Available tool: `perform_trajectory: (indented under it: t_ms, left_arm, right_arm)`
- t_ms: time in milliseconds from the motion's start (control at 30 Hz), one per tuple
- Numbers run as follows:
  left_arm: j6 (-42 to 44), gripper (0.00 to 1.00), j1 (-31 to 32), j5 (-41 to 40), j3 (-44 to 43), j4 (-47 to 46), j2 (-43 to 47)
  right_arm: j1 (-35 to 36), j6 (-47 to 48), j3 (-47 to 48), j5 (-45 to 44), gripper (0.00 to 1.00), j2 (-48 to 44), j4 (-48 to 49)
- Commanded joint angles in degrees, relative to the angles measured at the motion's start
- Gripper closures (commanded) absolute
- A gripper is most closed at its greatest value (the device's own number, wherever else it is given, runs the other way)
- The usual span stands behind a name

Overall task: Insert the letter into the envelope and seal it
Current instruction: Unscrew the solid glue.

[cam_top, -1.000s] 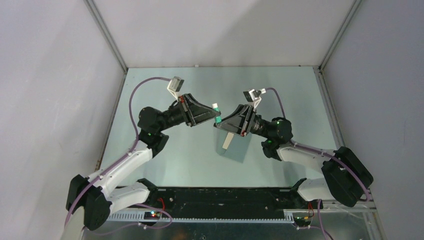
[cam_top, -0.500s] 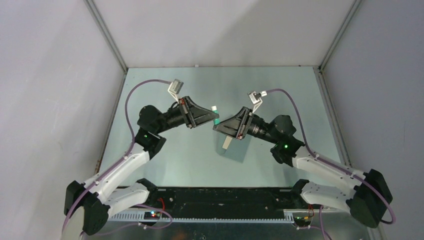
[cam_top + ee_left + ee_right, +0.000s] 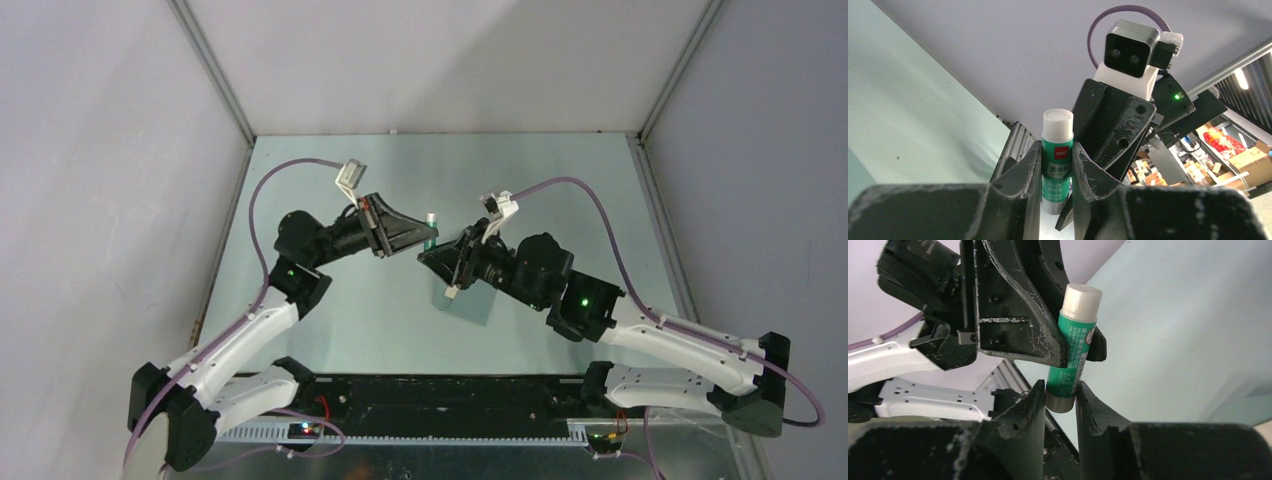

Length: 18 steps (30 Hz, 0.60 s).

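Note:
A green glue stick point(image 3: 431, 229) with a white top hangs upright above the table, between the two grippers. My left gripper point(image 3: 1056, 150) is shut on its green middle point(image 3: 1057, 172). From the opposite side my right gripper point(image 3: 1060, 390) is shut on the stick's grey bottom end point(image 3: 1060, 401). The teal-grey envelope point(image 3: 472, 304) lies flat on the table under the right wrist. A small tan strip of the letter point(image 3: 452, 292) shows at its edge, and a tan corner point(image 3: 1266, 425) in the right wrist view. The rest of the letter is hidden.
The pale green tabletop point(image 3: 330, 300) is walled by grey panels on three sides. A black rail point(image 3: 440, 395) with the arm bases runs along the near edge. The right arm's elbow point(image 3: 585, 300) stretches out low toward the right.
The right arm's base link has swung out to the right and its wrist has turned, with the fingers staying at the glue stick. The left gripper has hardly moved.

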<state>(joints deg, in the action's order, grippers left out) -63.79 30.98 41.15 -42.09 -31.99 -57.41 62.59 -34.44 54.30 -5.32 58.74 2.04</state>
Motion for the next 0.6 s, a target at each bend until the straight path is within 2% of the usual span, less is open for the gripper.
perform_trajectory:
  t_ms: [0,67,100,133,167,200,267,433,567]
  left_arm:
    - [1.6,1.00,0.0,-2.0,-1.8,3.5,0.2]
    - [1.8,1.00,-0.1,-2.2,-1.8,3.9,0.5]
    - [1.9,1.00,-0.1,-2.4,-1.8,4.0,0.6]
    - [2.0,1.00,-0.1,-2.8,-1.7,4.3,0.7]
    - [2.0,1.00,-0.1,-3.3,-1.6,4.3,0.8]
    - [1.8,1.00,-0.2,-3.6,-1.6,4.3,0.9]
    - [1.2,1.00,-0.2,-4.6,-1.5,4.1,1.2]
    - [-2.2,1.00,-0.9,-8.3,-0.4,2.5,2.8]
    - [-6.9,1.00,-1.3,-10.6,2.1,-2.3,3.6]
  right_arm:
    - [2.5,6.2,3.5,-8.9,1.00,0.0,-1.8]
    - [2.4,5.6,3.5,-8.9,0.99,-0.5,-3.7]
    - [2.3,5.3,3.5,-8.5,0.83,-1.0,-3.9]
    - [1.8,4.6,3.5,-6.9,0.73,-1.2,-3.7]
    - [1.4,4.0,3.0,-5.2,0.55,-1.8,-3.3]
    - [-0.1,2.2,2.5,-1.4,0.44,-2.2,-1.7]
    - [-2.9,-2.0,-0.3,5.1,0.33,-4.4,2.6]
    - [-14.0,-16.5,-13.2,22.5,0.28,-8.6,20.4]
    - [-17.8,-26.2,-17.3,33.6,0.27,-6.2,35.2]
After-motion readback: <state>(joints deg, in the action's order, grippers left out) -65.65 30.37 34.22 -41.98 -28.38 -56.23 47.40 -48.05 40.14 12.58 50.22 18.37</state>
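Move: Just below and nearer the base than the left hand's grip, the right fingers hold the solid glue's grey bottom end; its middle is about 3 cm ahead of and 3 cm above the right hand, level sideways, with the left fingers around it. The left hand thus has the solid glue right at its hand point. On the table, the envelope lies some 9 cm ahead, 8 cm to the right and 27 cm below the right hand. Opening wide, the right fingers let go of the solid glue's bottom end after a slight dip, then the right hand backs off about 4 cm to the right and drifts forward, rolling some 15 degrees so its left side rises. The left hand keeps its grip on the body and carries it about 2 cm forward, dipping and rising again as it turns slightly counter-clockwise. ##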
